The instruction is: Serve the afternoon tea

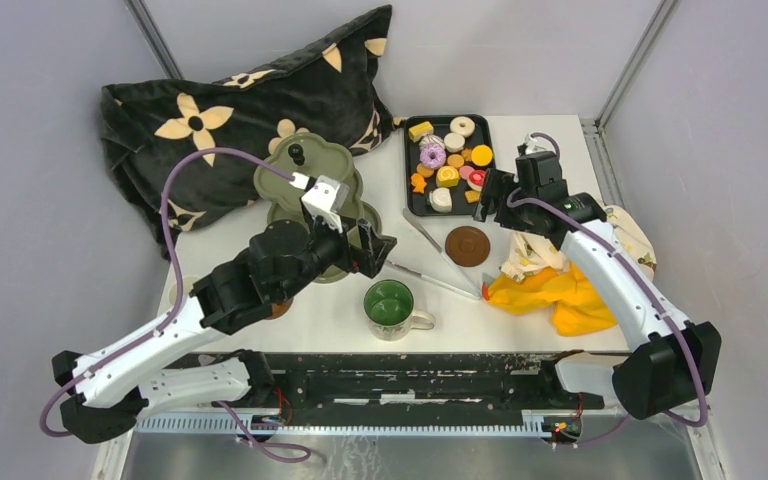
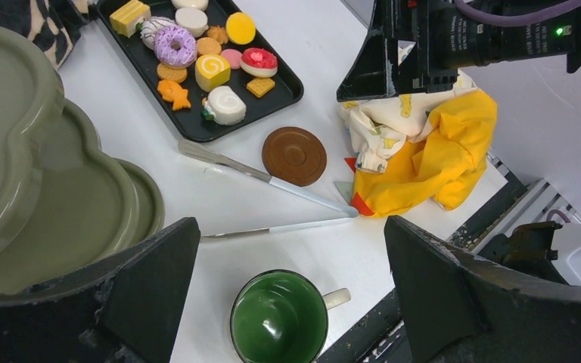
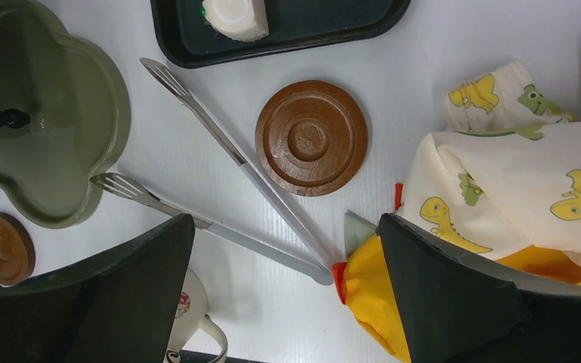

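Small toy pastries, among them a purple donut (image 1: 432, 155) (image 2: 175, 45), lie on a black tray (image 1: 420, 204) (image 2: 287, 87) at the back of the table. The olive-green tiered stand (image 1: 300, 178) (image 2: 68, 204) (image 3: 68, 113) with its black knob stands left of the tray. A green-lined mug (image 1: 390, 302) (image 2: 280, 318) sits near the front edge. One brown saucer (image 1: 467, 245) (image 2: 294, 156) (image 3: 311, 138) lies below the tray; another (image 3: 1, 248) lies by the stand's base. My left gripper (image 1: 375, 245) (image 2: 291, 227) hangs open and empty between stand and mug. My right gripper (image 1: 492, 192) (image 3: 286, 223) is open and empty above the tray's near corner.
Metal tongs (image 1: 440, 268) (image 2: 272, 181) (image 3: 234, 159) lie spread open between saucer and mug. A yellow cloth (image 1: 550, 290) (image 2: 431, 159) and a cream dinosaur-print cloth (image 3: 514, 174) are bunched at the right. A black flowered pillow (image 1: 230, 110) lies behind the stand.
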Motion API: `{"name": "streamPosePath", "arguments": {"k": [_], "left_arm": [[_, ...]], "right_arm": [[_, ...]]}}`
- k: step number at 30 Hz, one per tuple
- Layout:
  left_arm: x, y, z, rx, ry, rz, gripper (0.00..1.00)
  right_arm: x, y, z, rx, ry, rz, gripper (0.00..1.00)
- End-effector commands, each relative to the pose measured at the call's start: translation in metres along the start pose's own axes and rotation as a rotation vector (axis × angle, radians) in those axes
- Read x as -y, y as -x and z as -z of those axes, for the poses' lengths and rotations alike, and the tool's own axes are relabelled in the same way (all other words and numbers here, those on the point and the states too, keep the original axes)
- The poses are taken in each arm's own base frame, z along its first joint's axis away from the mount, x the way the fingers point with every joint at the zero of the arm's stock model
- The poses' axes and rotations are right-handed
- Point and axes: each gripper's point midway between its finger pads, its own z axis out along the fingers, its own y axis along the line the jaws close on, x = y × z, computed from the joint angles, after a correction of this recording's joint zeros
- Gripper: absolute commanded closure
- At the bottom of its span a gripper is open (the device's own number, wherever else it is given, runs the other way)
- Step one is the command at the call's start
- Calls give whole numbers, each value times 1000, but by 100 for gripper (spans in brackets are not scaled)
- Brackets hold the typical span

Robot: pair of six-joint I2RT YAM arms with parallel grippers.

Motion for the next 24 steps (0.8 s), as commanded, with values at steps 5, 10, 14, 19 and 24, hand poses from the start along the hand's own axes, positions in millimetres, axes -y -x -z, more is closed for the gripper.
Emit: {"name": "streamPosePath", "arguments": {"k": [5,10,14,19,24], "left_arm": [[-16,-1,-11,39,91,-35,1],[-41,7,-1,82,227,-8,1],[-51,9,4,74,280,-22,1],[-47,5,-2,67,270,-18,1],[-42,0,-8,48,250,-14,1]], "right_arm": [[-45,3,5,54,126,120,1],[-71,-21,-3,-3,114,275,0],[-73,-51,-22,-79,63,374,6],[-69,-88,-58,-174,1,424,37],[-59,-94,-84,-183,-68,468,46]]}}
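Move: The near fork, lying slantwise on the table, has its middle about 12 cm to the left of my open right hand, 2 cm back and 11 cm below. The far fork lies some 11 cm left and 4 cm ahead, and the brown coaster about 6 cm ahead and 6 cm left; the green mug is roughly 21 cm left and 8 cm back. From my left hand the near fork lies some 10 cm ahead, 12 cm right and 25 cm down. I sweep my right hand about 10 cm left, drawing slightly back, then drop it some 10 cm onto the near fork's handle, turning it counter-clockwise some 20 degrees, tipping it steeper and half closing the fingers to straddle the handle. Meanwhile I ease my open left hand a few centimetres left, forward and down towards the green tiered tray, swinging it counter-clockwise. ##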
